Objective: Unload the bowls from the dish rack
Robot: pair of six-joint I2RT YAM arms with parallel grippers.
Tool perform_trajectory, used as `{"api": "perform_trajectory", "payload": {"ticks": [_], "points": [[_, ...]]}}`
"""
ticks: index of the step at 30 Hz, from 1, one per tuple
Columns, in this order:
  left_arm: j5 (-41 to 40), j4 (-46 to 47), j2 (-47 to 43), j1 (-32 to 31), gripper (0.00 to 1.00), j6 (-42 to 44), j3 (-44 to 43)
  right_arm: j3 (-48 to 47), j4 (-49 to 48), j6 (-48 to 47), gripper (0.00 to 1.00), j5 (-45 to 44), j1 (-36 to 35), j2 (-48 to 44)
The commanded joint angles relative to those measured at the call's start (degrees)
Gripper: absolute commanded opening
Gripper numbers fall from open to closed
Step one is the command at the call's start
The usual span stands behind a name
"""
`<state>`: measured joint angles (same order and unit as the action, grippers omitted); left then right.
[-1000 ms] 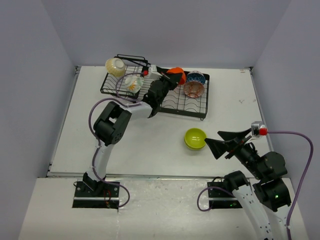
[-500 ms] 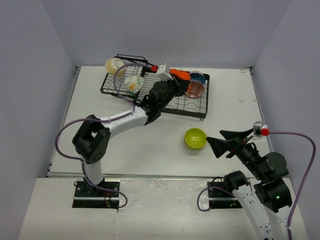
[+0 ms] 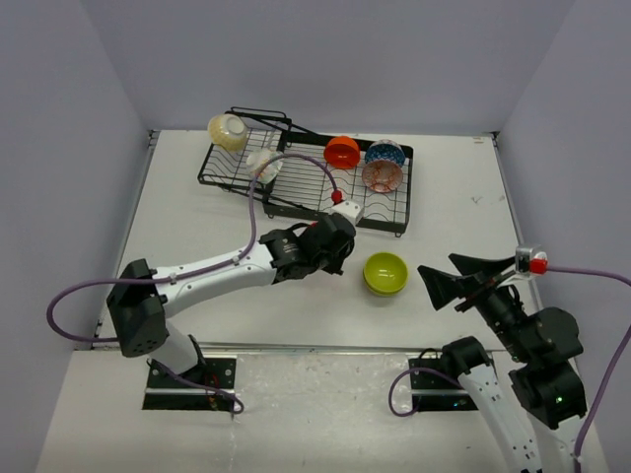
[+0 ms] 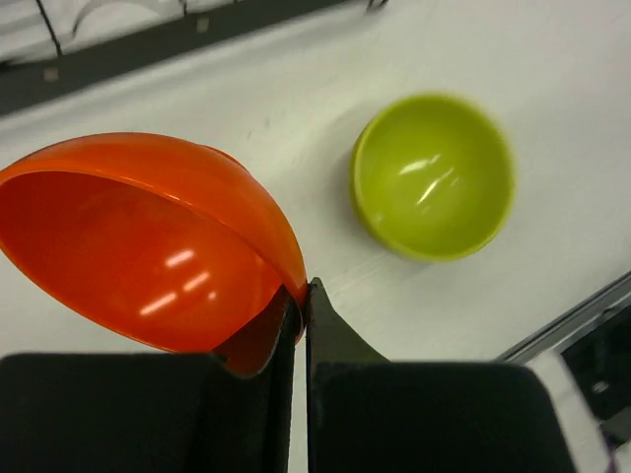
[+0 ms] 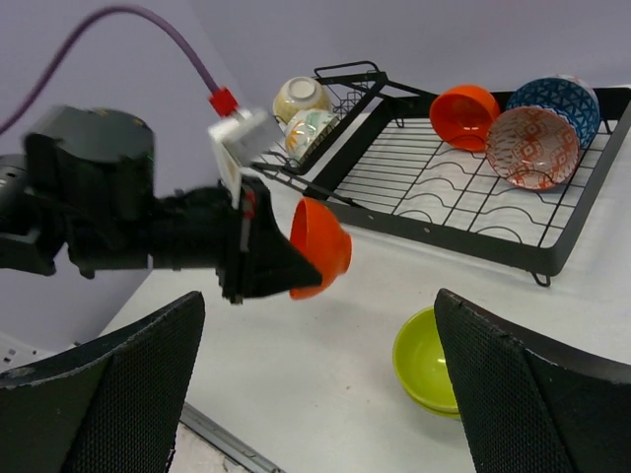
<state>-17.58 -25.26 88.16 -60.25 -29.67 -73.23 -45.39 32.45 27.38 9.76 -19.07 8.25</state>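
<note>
My left gripper (image 4: 304, 292) is shut on the rim of an orange-red bowl (image 4: 148, 241) and holds it above the table, just left of the lime green bowl (image 3: 385, 273). In the top view the wrist (image 3: 330, 242) hides this bowl; it shows in the right wrist view (image 5: 320, 246). The black dish rack (image 3: 325, 194) at the back holds a second orange-red bowl (image 3: 342, 152), a blue bowl (image 3: 385, 152), a pinkish bowl (image 3: 382, 176) and two cream bowls (image 3: 228, 131), (image 3: 263, 164). My right gripper (image 3: 437, 264) is open and empty, right of the green bowl.
The left arm's purple cable (image 3: 258, 197) loops over the rack's front left. The table's front edge (image 3: 296, 347) runs well below both grippers. Grey walls enclose the table on three sides.
My left arm has swung from the rack toward the front, carrying the orange-red bowl down beside the green bowl. The right gripper has shifted slightly to the right.
</note>
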Motion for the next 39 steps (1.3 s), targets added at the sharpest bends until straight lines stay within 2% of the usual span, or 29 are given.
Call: {"api": "perform_trajectory", "payload": {"ticks": [1,7,13,19,25,27,28,29,30,39], "points": [[0.35,-13.49,4.28,-0.04,0.00,4.18,1.34,-3.56,1.04,-1.80,0.99,-1.67,0.00,0.71],[-0.53,-21.14,12.64,-1.80,0.00,5.76,-4.02,-5.06,4.46,-2.24,0.99,-1.76,0.00,0.63],[1.67,-20.98,16.77,-1.98,0.00,8.58,-5.25,-4.89,5.08,-2.68,0.99,-1.41,0.00,-0.17],[3.87,-20.89,20.29,-1.98,0.00,10.24,-11.30,-3.75,4.47,-2.86,0.99,-0.71,0.00,0.10],[1.06,-23.87,23.72,-1.98,0.01,10.86,-16.23,-2.69,4.20,-2.94,0.99,0.17,0.00,-0.78],[0.10,-24.49,24.34,-1.98,0.13,10.60,-16.85,-2.69,4.55,-3.03,0.99,0.17,0.00,-1.31],[-0.08,-24.58,24.34,-1.98,0.24,10.51,-16.86,-2.78,4.47,-3.12,0.99,0.09,0.00,-1.48],[-0.34,-24.58,24.08,-1.98,0.29,10.34,-16.86,-2.78,4.64,-3.21,0.99,0.08,0.00,-1.74],[-0.61,-24.14,23.12,-1.98,0.39,10.33,-16.60,-2.95,4.73,-3.21,0.99,0.08,0.00,-1.83],[-3.60,-20.64,15.30,-1.80,0.68,9.10,-20.02,-2.95,4.38,-3.21,0.99,0.08,0.00,-1.92]]}}
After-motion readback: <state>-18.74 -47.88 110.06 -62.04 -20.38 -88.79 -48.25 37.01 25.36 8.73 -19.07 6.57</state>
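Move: The left gripper holds the orange bowl by its rim. The clear table spot for the bowl lies about 2 cm ahead, 3 cm left and some 16 cm below the gripper. The stacked green bowls stand roughly 9 cm to the gripper's right and level with it, about 15 cm down; the middle of the rack's front rail is about 13 cm ahead, 2 cm left, 14 cm below. From the idle right gripper that spot is about 13 cm ahead, 16 cm left, 30 cm down. Bring the left gripper quickly down about 13 cm, swinging left and a little back, with its left side rising some 30 degrees and the fingers tipping steeper so the bowl levels. Then ease it right about 4 cm and slightly forward, low over the table towards the green bowls. Open the fingers to let go of the rim, and start lifting. ##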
